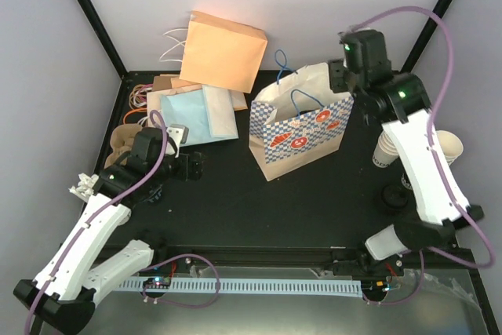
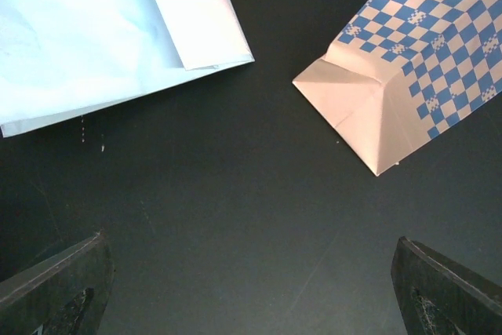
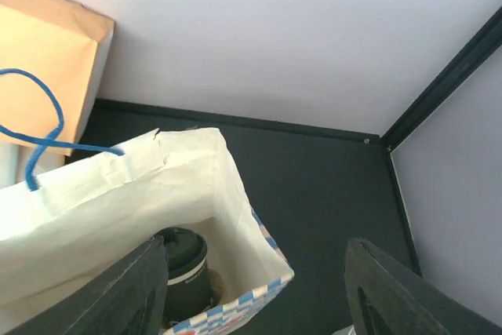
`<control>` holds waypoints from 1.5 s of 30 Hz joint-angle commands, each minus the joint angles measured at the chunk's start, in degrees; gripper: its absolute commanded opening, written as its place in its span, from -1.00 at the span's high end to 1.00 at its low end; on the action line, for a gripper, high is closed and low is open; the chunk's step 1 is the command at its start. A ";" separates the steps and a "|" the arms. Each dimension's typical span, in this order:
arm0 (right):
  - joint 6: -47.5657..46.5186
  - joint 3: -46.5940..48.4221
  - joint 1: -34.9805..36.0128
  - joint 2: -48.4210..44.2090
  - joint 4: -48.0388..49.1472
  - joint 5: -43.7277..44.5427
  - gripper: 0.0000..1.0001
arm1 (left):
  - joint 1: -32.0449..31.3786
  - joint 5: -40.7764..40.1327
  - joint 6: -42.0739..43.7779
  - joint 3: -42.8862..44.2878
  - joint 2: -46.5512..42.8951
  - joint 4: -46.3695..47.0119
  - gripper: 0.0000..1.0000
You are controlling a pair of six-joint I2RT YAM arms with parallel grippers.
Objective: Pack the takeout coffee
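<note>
The blue-checked paper bag (image 1: 298,127) stands open in the middle of the black table. Inside it, in the right wrist view, the takeout coffee (image 3: 184,268) stands upright with a black lid, low against the bag's white inner wall (image 3: 118,194). My right gripper (image 3: 255,245) hangs above the bag's right end (image 1: 339,76), open, with nothing between its fingers. My left gripper (image 1: 196,166) sits low over the table to the left of the bag, wide open and empty (image 2: 249,241). The bag's folded bottom corner (image 2: 369,100) shows ahead of it.
Stacks of paper cups (image 1: 388,151) stand at the right edge, with a black lid (image 1: 394,196) in front of them. Flat paper bags lie at the back left: an orange one (image 1: 223,49) and a light blue one (image 1: 196,115). A brown cup carrier (image 1: 124,140) sits at far left.
</note>
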 commanded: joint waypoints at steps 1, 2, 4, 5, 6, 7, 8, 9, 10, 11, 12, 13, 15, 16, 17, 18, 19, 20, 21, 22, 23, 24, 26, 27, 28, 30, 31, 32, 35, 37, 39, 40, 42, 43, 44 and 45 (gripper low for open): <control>2.57 -10.65 0.02 -9.71 7.95 -1.86 -0.30 | 0.00 -0.99 -0.87 -0.42 -0.89 0.95 -0.98; 3.48 -13.97 -0.05 -12.29 9.80 -1.41 -0.32 | -0.01 -0.75 -0.54 -0.64 -1.10 1.61 -0.98; 5.32 -21.87 -0.02 -18.55 13.56 0.49 -0.45 | -0.01 -0.36 0.01 -1.00 -1.51 2.81 -0.98; 6.52 -25.60 -0.02 -21.46 15.09 1.84 -0.55 | -0.01 -0.14 0.46 -1.30 -1.76 3.43 -0.98; 8.28 -29.12 -0.02 -24.44 16.01 3.09 -0.62 | -0.01 0.13 1.01 -1.59 -2.06 4.19 -0.98; 9.80 -32.28 -0.02 -27.10 16.56 3.76 -0.65 | -0.01 0.47 1.47 -1.93 -2.28 4.93 -0.98; 11.59 -35.22 -0.02 -29.24 16.66 3.90 -0.66 | 0.00 1.06 1.92 -2.33 -2.51 5.74 -0.98; 12.77 -37.27 -0.01 -31.05 16.22 3.93 -0.65 | 0.01 1.76 2.28 -2.72 -2.62 6.55 -0.98; 13.63 -38.90 -0.02 -32.23 15.41 3.90 -0.65 | 0.00 2.53 2.49 -2.93 -2.71 7.22 -0.98; 14.68 -40.36 -0.01 -33.11 14.48 4.36 -0.64 | -0.01 3.28 2.63 -3.22 -2.72 7.88 -0.98; 16.01 -41.53 -0.02 -33.69 13.47 5.23 -0.64 | 0.06 4.02 2.72 -3.42 -2.61 8.45 -0.98; 17.01 -42.54 -0.02 -33.94 12.33 5.74 -0.64 | 0.05 4.64 2.86 -3.77 -2.45 9.15 -0.97; 19.39 -43.97 -0.02 -34.01 10.23 5.10 -0.66 | 0.04 3.94 2.94 -4.10 -1.98 9.64 -0.98; 21.15 -44.18 -0.02 -33.89 8.60 4.52 -0.69 | 0.00 2.95 2.93 -3.99 -1.68 9.56 -0.98; 23.02 -44.30 -0.05 -33.79 7.21 3.98 -0.76 | -0.01 1.69 2.99 -3.85 -1.27 9.26 -0.98; 25.01 -44.48 -0.02 -33.78 5.73 3.49 -0.87 | -0.01 0.53 3.11 -3.47 -0.79 8.85 -0.98; 26.52 -44.97 -0.09 -33.82 4.75 3.12 -0.98 | -0.01 -0.19 3.40 -3.00 -0.33 8.21 -0.98; 28.12 -45.54 -0.09 -33.84 4.01 3.26 -1.00 | -0.01 -0.66 3.94 -2.63 0.43 7.82 -0.98; 30.04 -45.92 -0.07 -33.63 3.02 3.50 -1.00 | -0.01 -1.19 4.38 -2.16 1.03 7.44 -0.98; 31.47 -45.82 -0.10 -33.08 2.02 3.39 -1.00 | -0.01 -1.64 4.91 -1.79 1.51 7.11 -0.97; 33.11 -45.22 -0.11 -32.39 0.52 3.42 -1.00 | 0.04 -1.94 5.78 -1.41 2.02 6.80 -0.98; 34.89 -44.49 -0.09 -31.49 -0.84 3.71 -1.00 | 0.02 -2.27 6.56 -1.04 2.43 6.41 -0.98; 36.72 -41.56 -0.42 -29.12 -3.99 2.86 -1.00 | -0.01 -2.95 6.76 -0.86 2.72 6.31 -0.97; 35.98 -39.61 -0.95 -27.33 -5.72 1.62 -1.00 | -0.01 -2.60 6.78 -1.13 2.72 6.63 -0.98; 35.72 -37.92 -1.89 -25.45 -7.54 1.09 -1.00 | -0.01 -2.29 6.78 -1.39 2.62 7.06 -0.98; 36.64 -35.70 -3.71 -20.78 -10.12 2.81 -1.00 | 0.00 -1.66 6.61 -2.04 2.51 7.52 -0.98; 37.38 -35.36 -4.33 -19.29 -10.51 3.78 -1.00 | -0.01 -1.18 6.53 -2.38 2.40 7.71 -0.98; 38.02 -34.93 -5.30 -17.64 -10.63 4.08 -1.00 | -0.01 -0.58 6.48 -2.82 2.31 7.94 -0.98; 38.68 -32.89 -6.89 -13.61 -9.31 5.68 -1.00 | -0.01 2.08 6.45 -4.42 1.97 8.85 -0.98; 38.50 -31.90 -7.27 -11.57 -7.72 6.94 -1.00 | -0.01 2.99 6.30 -5.65 1.49 9.69 -0.97; 36.04 -29.56 -7.61 -8.54 -7.26 5.69 -1.00 | 0.00 3.33 6.64 -6.88 0.88 10.72 -0.97; 35.37 -28.11 -7.65 -6.71 -8.17 5.70 -1.00 | 0.00 3.66 7.04 -7.34 0.53 11.42 -0.98; 33.89 -26.25 -8.17 -4.04 -9.47 6.36 -1.00 | -0.01 4.42 7.86 -8.13 0.04 12.50 -0.98; 33.26 -25.98 -8.81 -3.39 -9.58 6.51 -1.00 | -0.01 5.08 8.37 -8.34 -0.14 12.88 -0.98; 31.90 -26.17 -9.71 -3.29 -8.83 5.59 -0.92 | -0.01 6.03 8.75 -8.49 -0.17 13.05 -0.98; 28.77 -26.92 -10.73 -3.70 -7.06 3.72 -0.73 | -0.01 6.44 9.09 -8.63 -0.18 13.42 -0.98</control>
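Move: The paper bag's middle lies some 7 cm to the right hand's left, about 3 cm back and 28 cm below it. On the hand's other side the near cup stack stands about 17 cm right and 9 cm back, some 34 cm down, with the black lids about 20 cm right and 19 cm back, 40 cm down. From the left hand the bag is roughly 11 cm ahead, 31 cm right and 9 cm lower. The right hand backs rightward 12 cm, opening and turning clockwise, sinks 16 cm beside the bag, then forward; left dips. ##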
